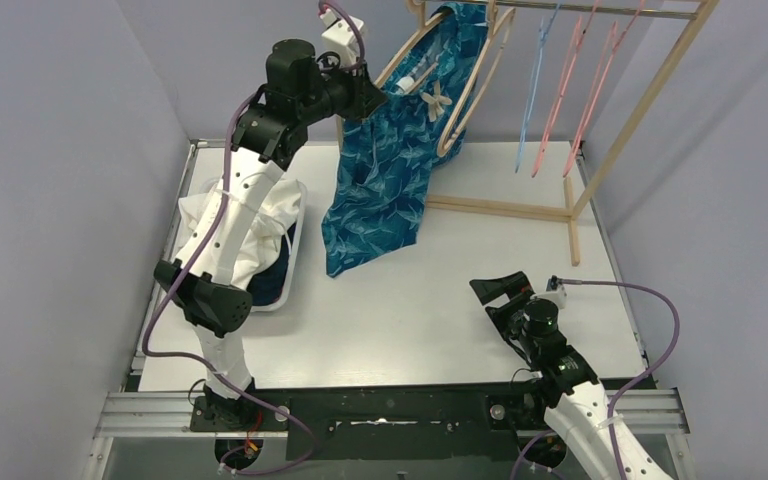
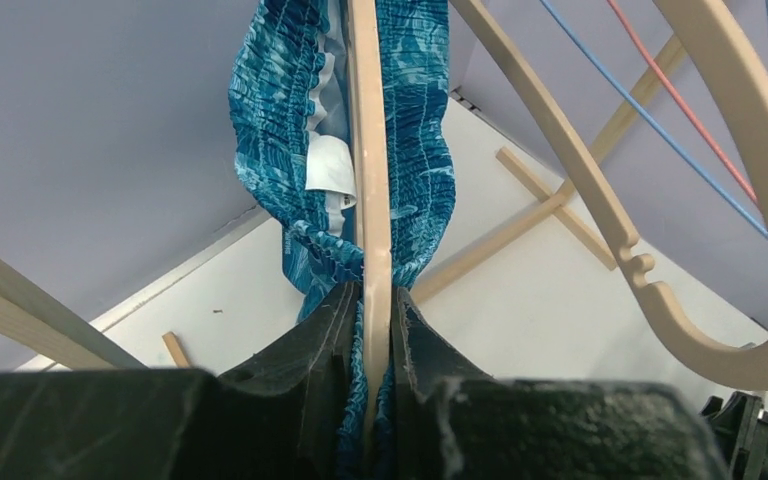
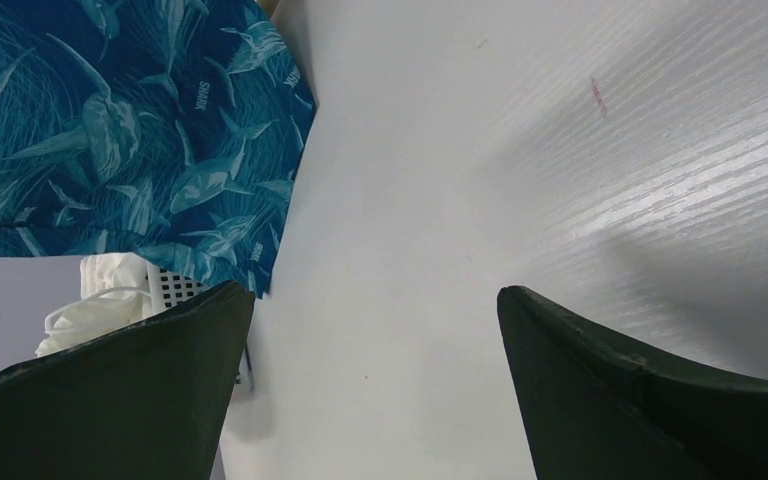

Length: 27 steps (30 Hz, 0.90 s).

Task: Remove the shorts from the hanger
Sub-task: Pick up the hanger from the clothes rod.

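The blue shark-print shorts [image 1: 380, 190] hang from a wooden hanger [image 1: 475, 90] on the rack, their hem reaching down to the table. My left gripper [image 1: 370, 100] is raised at the waistband. In the left wrist view its jaws [image 2: 370, 295] are shut on the hanger's wooden bar [image 2: 370, 150] with the gathered blue waistband [image 2: 280, 110] pinched on both sides of it. My right gripper [image 1: 500, 285] rests low over the table at the front right, wide open and holding nothing [image 3: 375, 300]. The shorts' hem [image 3: 110, 130] shows ahead of it to the left.
A white basket [image 1: 295, 240] at the left holds white [image 1: 230, 230] and navy clothes. The wooden rack [image 1: 640, 110] stands at the back right with bare blue [image 1: 540, 90] and pink hangers [image 1: 590, 100]. A second wooden hanger [image 2: 600, 200] hangs beside the gripped one.
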{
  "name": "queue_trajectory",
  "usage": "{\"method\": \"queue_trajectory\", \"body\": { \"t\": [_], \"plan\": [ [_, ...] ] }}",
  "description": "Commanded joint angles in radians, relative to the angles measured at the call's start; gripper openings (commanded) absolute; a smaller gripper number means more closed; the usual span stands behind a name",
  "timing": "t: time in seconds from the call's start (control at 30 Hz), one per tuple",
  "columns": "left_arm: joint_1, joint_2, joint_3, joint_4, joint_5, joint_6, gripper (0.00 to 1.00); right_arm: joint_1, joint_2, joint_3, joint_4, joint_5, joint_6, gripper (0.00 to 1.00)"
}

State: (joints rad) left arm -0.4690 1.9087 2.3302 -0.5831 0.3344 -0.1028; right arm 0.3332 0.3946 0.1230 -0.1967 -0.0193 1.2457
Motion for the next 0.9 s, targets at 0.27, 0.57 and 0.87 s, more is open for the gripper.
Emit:
{"method": "queue_trajectory", "body": {
  "t": [0.27,0.57,0.87],
  "plan": [
    [-0.09,-0.255,-0.382,0.6,-0.122,-0.056,0.0,-0.005,-0.026,0.03,-0.032,0.019,0.005,0.99],
    [-0.097,-0.319,-0.47,0.7,-0.128,-0.029,0.0,-0.006,-0.039,0.02,-0.034,0.015,0.02,0.99],
    [-0.117,-0.443,-0.643,0.602,-0.208,0.001,0.0,-0.005,-0.024,0.009,-0.01,-0.001,0.021,0.99]
  ]
}}
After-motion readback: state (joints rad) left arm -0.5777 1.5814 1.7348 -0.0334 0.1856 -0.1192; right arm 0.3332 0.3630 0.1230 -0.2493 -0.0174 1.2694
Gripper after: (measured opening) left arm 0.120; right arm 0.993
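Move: The left hand already grips the near end of the wooden hanger together with the shorts' waistband; the hanger's hook, on the clothes rod, is about 11 cm ahead, 8 cm right and 12 cm above. The shorts hang some 18 cm below the hand, 6 cm ahead and 5 cm right; the empty wooden hanger is 8 cm ahead, 18 cm right and slightly higher. From the right hand, the hook is roughly 34 cm ahead, 16 cm left and 45 cm up. Keeping the hanger end and waistband pinched, the left hand draws back about 5 cm towards the robot, rising a couple of centimetres after a slight initial dip; on the way it swings some 2.5 cm right, then eases partly back left. Meanwhile the wrist tips the fingertips up by some 15 degrees, with the hand's left side sinking a little, so that the held hanger tilts up beneath the clothes rod while the fingers stay shut. ##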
